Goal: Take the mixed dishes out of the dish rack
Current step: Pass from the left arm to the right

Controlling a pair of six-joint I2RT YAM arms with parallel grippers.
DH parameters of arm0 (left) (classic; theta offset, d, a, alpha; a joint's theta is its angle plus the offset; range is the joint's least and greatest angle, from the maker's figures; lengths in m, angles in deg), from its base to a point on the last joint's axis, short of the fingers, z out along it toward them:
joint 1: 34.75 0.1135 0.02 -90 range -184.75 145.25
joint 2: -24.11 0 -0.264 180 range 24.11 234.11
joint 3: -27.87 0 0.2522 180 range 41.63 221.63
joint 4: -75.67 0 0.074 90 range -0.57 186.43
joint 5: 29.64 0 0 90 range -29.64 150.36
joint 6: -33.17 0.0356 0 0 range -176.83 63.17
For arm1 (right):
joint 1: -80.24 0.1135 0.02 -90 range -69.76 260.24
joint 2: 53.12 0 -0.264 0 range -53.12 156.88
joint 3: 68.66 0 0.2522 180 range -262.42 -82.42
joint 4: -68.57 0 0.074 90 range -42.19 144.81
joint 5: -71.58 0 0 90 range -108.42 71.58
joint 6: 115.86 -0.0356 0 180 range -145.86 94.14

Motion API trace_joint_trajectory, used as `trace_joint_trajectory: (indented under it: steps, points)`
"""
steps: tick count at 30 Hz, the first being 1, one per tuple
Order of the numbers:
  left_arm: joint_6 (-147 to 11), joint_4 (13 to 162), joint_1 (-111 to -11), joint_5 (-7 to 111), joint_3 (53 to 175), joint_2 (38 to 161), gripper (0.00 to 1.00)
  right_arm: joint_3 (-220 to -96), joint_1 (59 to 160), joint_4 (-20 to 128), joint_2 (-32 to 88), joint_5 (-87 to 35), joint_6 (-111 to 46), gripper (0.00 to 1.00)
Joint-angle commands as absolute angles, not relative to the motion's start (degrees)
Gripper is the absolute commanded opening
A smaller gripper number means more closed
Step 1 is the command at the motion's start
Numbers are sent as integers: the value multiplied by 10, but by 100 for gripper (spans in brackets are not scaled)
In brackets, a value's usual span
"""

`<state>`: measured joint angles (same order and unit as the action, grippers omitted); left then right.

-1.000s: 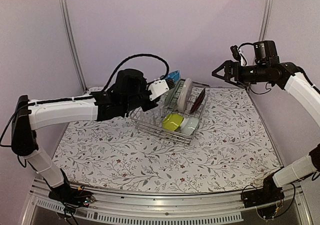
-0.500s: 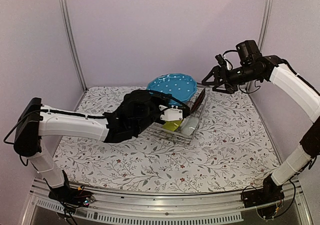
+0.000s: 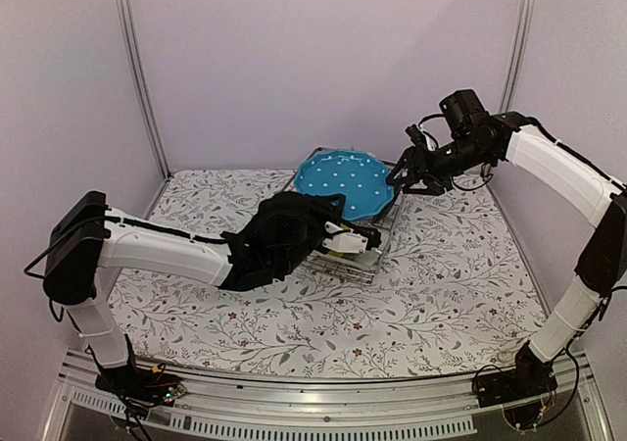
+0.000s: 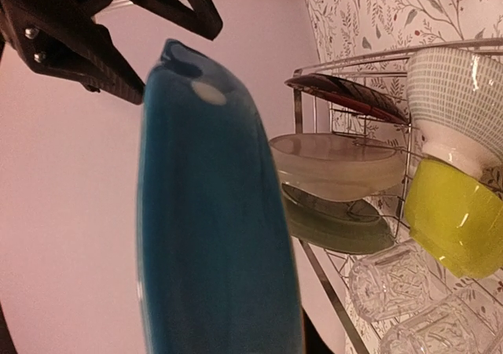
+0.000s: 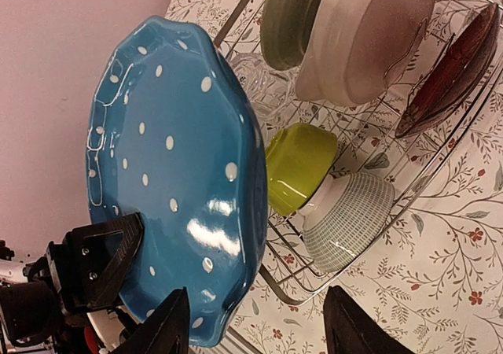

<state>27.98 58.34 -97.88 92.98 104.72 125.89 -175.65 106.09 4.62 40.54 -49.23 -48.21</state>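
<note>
A blue plate with white dots [image 3: 345, 184] [image 5: 173, 173] [image 4: 212, 228] is held upright above the dish rack [image 3: 370, 270] [image 5: 314, 291]. My left gripper [image 3: 345, 227] is shut on its lower edge, and the plate hides the fingers in the left wrist view. At the plate's right rim my right gripper [image 3: 400, 178] [image 5: 258, 291] is open, one finger on each side of the rim. Still in the rack are a pale green plate [image 5: 287, 16], a white plate [image 5: 369, 39], a dark red plate [image 5: 452, 63], a yellow-green bowl [image 5: 302, 165], a pale gridded bowl [image 5: 346, 220] and clear glasses [image 4: 389, 279].
The rack stands at the back of a table covered with a leaf-patterned cloth [image 3: 441, 294]. The purple back wall and two metal posts [image 3: 137, 78] rise close behind it. The left forearm [image 3: 176, 255] reaches across the table's left half.
My left arm has turned the blue plate's face outward. My right gripper has swung left and down to the plate's rim, and its fingers have narrowed.
</note>
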Motion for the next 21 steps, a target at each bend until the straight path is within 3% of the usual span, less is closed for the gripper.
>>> trace_joint_trajectory:
  steps: [1,10,21]
  points:
    - [310,462,-993,943,1068,1260,0,-1768,1064,43,425,-465,-489,54]
    - [333,444,-998,952,1085,1284,0,-1769,1066,65,443,-470,-512,36]
    - [346,415,-1000,952,1100,1302,0,-1750,1066,84,453,-472,-525,23]
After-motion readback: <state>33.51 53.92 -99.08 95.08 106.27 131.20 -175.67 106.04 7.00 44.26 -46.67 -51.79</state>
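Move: The blue plate, held by the left hand, has its middle about 10 cm to the right hand's left, level with it in height and reach; its near rim is only 2–3 cm off. From the right hand the white bowl stands 2 cm back, 4 cm left, 18 cm below; the dark red plate 9 cm ahead, straight, 14 cm below. From the left hand the right gripper is 4 cm ahead, 12 cm right, 2 cm higher. Right hand eases about 3 cm down and forward, closing round the blue plate's rim; left lowers it rightward. ##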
